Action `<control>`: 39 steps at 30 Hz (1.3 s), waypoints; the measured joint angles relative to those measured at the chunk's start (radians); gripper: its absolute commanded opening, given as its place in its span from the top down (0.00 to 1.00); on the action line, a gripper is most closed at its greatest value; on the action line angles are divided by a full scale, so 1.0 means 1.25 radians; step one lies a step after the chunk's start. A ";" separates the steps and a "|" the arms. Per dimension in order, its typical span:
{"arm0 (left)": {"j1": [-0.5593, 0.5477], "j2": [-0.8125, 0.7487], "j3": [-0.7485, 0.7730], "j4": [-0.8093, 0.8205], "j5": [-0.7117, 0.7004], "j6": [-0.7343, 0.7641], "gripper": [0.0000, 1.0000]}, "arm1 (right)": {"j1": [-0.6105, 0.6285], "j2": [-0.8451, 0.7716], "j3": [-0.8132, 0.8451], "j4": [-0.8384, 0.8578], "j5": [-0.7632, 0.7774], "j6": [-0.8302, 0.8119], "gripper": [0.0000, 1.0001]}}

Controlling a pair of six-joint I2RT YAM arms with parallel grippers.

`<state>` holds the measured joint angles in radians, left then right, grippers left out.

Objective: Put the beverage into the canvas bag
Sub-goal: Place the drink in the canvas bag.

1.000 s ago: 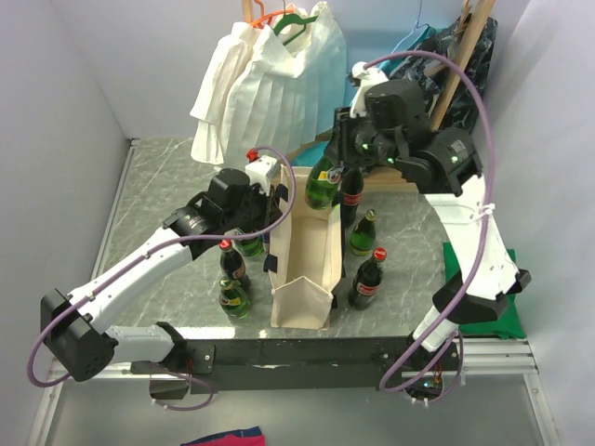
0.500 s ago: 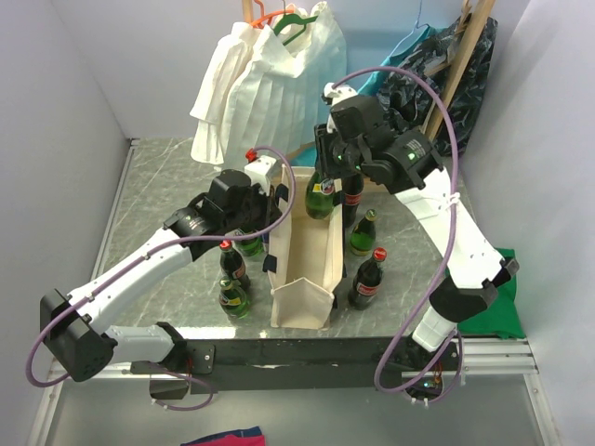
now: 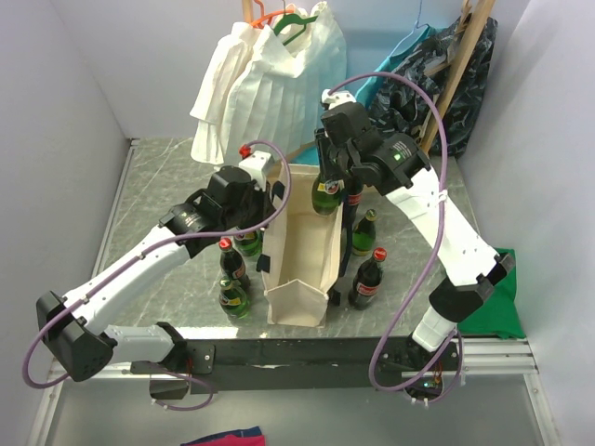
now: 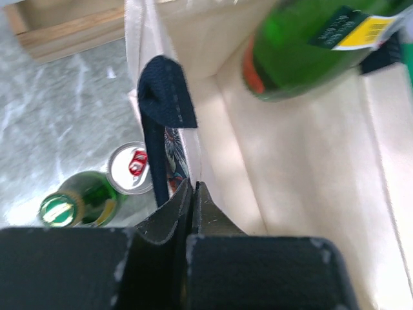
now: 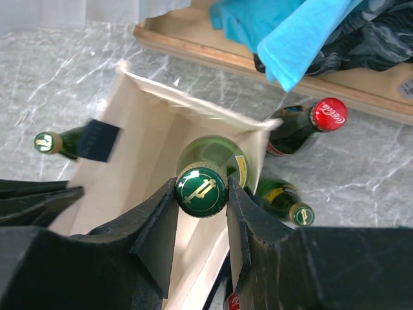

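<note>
The canvas bag (image 3: 299, 268) stands upright between the arms, cream with navy straps (image 4: 164, 97), its mouth open. My left gripper (image 3: 271, 190) is shut on the bag's left rim, and in the left wrist view the thin cloth wall runs in between the closed fingertips (image 4: 193, 186). A green glass bottle (image 3: 324, 193), the beverage, hangs upright over the far end of the bag's mouth. My right gripper (image 5: 201, 189) is shut on the bottle just below its green cap (image 5: 201, 191). The bottle's base (image 4: 303, 61) sits just above the bag's inside (image 4: 303, 174).
Right of the bag stand a cola bottle (image 3: 368, 279), a green bottle (image 3: 363, 232) and another cola bottle (image 5: 303, 126). Left of it are a cola bottle (image 3: 232, 263), green bottles (image 3: 234, 299) and a can (image 4: 129, 168). Behind hang a white garment (image 3: 265, 79) and blue cloth (image 5: 290, 39).
My right arm has lowered the green bottle over the bag's open mouth. The left gripper has kept its hold, and the bag has shifted slightly left.
</note>
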<state>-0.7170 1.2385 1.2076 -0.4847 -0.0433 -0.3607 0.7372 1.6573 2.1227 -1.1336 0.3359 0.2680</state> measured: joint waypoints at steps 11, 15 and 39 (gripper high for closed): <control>0.000 -0.001 0.013 -0.059 -0.072 -0.059 0.99 | -0.004 -0.002 -0.071 0.045 0.005 0.003 1.00; 0.000 -0.002 0.013 -0.061 -0.080 -0.071 0.99 | -0.004 -0.001 -0.096 0.073 -0.008 0.003 1.00; 0.000 -0.004 0.008 -0.058 -0.074 -0.081 0.99 | 0.041 0.037 -0.285 0.329 -0.051 0.007 1.00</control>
<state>-0.7170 1.2331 1.2175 -0.5575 -0.1364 -0.4618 0.7879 1.7031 1.7660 -0.7223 0.2718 0.2764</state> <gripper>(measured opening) 0.029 0.394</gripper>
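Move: Hanging from the right hand's fingers, the drink goes into the canvas bag, whose middle lies about 10 cm back, 5 cm left and 24 cm below that hand. The tall cola bottle stands some 3 cm ahead and 7 cm right of the hand; a small green bottle is about 7 cm back and 8 cm right. From the left hand, already pinching the bag's left rim, the bag's middle is roughly 6 cm back, 6 cm right and 14 cm below. Sinking about 9 cm in all, the right hand lowers the held drink into the far part of the canvas bag, first down with a little forward, then some 7 cm left towards the bag's left wall, before going more steeply down at the end. It keeps its pinch on the capped neck. The left hand keeps hold of the left rim, draws it about 1.5 cm left early on while turning slightly counter-clockwise, then holds. ##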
